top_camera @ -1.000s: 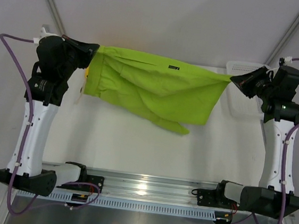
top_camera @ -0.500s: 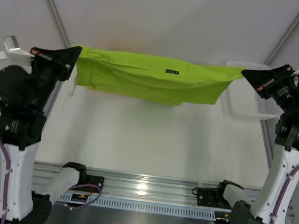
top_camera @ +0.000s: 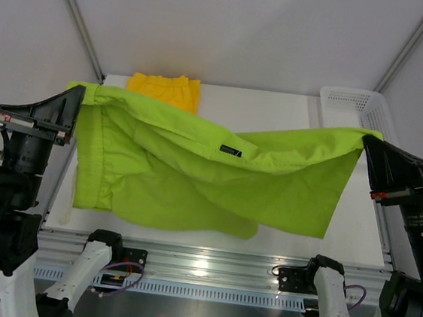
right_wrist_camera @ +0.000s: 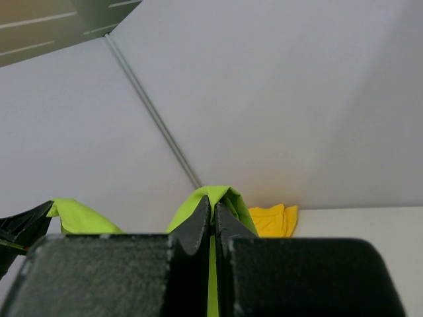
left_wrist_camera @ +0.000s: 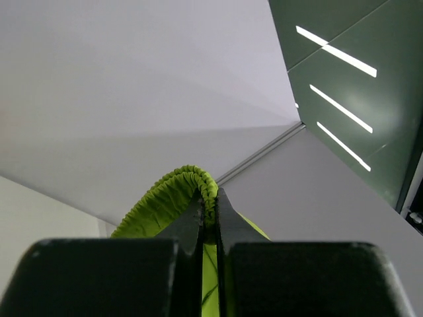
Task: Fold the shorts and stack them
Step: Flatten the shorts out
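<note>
The lime green shorts hang spread wide in the air between my two grippers, high above the table, with a small dark logo near the middle. My left gripper is shut on the elastic waistband at one end. My right gripper is shut on the fabric at the other end. The yellow shorts lie folded on the table at the back, partly hidden by the green pair; they also show in the right wrist view.
A white mesh basket stands at the back right of the white table. The arm bases and a metal rail run along the near edge. Grey walls enclose the back and sides.
Both grippers have risen and come toward the camera, carrying the green shorts with them. The shorts now hang higher and wider, and the yellow pair behind has come into view.
</note>
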`<action>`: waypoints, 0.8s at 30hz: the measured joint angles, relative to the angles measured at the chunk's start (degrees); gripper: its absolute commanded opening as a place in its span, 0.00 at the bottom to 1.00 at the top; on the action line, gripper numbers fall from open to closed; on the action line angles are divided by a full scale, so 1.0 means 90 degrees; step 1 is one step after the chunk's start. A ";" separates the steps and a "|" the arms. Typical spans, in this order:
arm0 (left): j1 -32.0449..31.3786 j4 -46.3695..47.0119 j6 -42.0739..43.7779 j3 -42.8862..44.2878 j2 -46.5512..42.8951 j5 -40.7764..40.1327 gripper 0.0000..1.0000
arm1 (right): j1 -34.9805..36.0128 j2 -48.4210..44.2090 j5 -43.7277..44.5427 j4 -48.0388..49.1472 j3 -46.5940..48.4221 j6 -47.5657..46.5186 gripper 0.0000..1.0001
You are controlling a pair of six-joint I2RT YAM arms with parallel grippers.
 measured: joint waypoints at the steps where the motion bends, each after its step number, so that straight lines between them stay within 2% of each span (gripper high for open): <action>1: 0.0000 0.0005 0.0000 0.0007 0.0095 0.0002 0.00 | 0.0000 -0.0005 0.0095 -0.0044 -0.0002 -0.0024 0.00; 4: 0.0000 0.0044 0.0000 0.0080 0.0522 0.0010 0.00 | 0.0000 0.0134 0.0253 -0.0163 -0.0078 -0.0066 0.00; 8: 0.0000 0.0243 -0.0005 0.0153 0.1372 0.0061 0.00 | 0.0002 0.0457 0.0126 0.0248 -0.0835 -0.0007 0.00; 12: 0.0000 0.0423 -0.0010 0.0117 0.2164 0.0153 0.00 | 0.0000 0.1311 -0.0114 0.0702 -0.1637 0.0226 0.00; 15: 0.0002 0.0542 -0.0056 0.0124 0.2800 0.0238 0.00 | 0.0000 0.2127 -0.0328 0.1095 -0.1868 0.0495 0.00; 18: 0.0005 0.0612 -0.0092 0.0352 0.3376 0.0442 0.00 | 0.0000 0.2875 -0.0522 0.1406 -0.1661 0.0685 0.00; 21: 0.0005 0.0719 -0.0141 0.1093 0.3988 0.0753 0.00 | 0.0000 0.3534 -0.0777 0.1681 -0.0882 0.0903 0.00; 24: 0.0007 0.1110 -0.0197 0.1600 0.4201 0.1001 0.00 | -0.0010 0.3723 -0.0947 0.2154 -0.0260 0.1022 0.00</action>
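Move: Some 47 cm apart, the shut fingers of both hands hold the two ends of the green shorts' waistband, with the cloth hanging between them. The bare table's middle lies about 22 cm ahead, 25 cm right and 57 cm below the left hand; from the right hand, 26 cm ahead, 21 cm left and 59 cm below. At table level, the folded yellow shorts lie 40 cm ahead of the left hand and 2 cm left; the white basket 40 cm ahead of the right hand and 22 cm right. Swinging the held waistband quickly out over the table, both hands go forward together, the left about 22 cm and the right 25 cm, each veering some 5 cm to the right. They dip on the way, the right deeper, fingers tipping down 20 to 30 degrees, then turn upward and level part-way while keeping their pinch. ##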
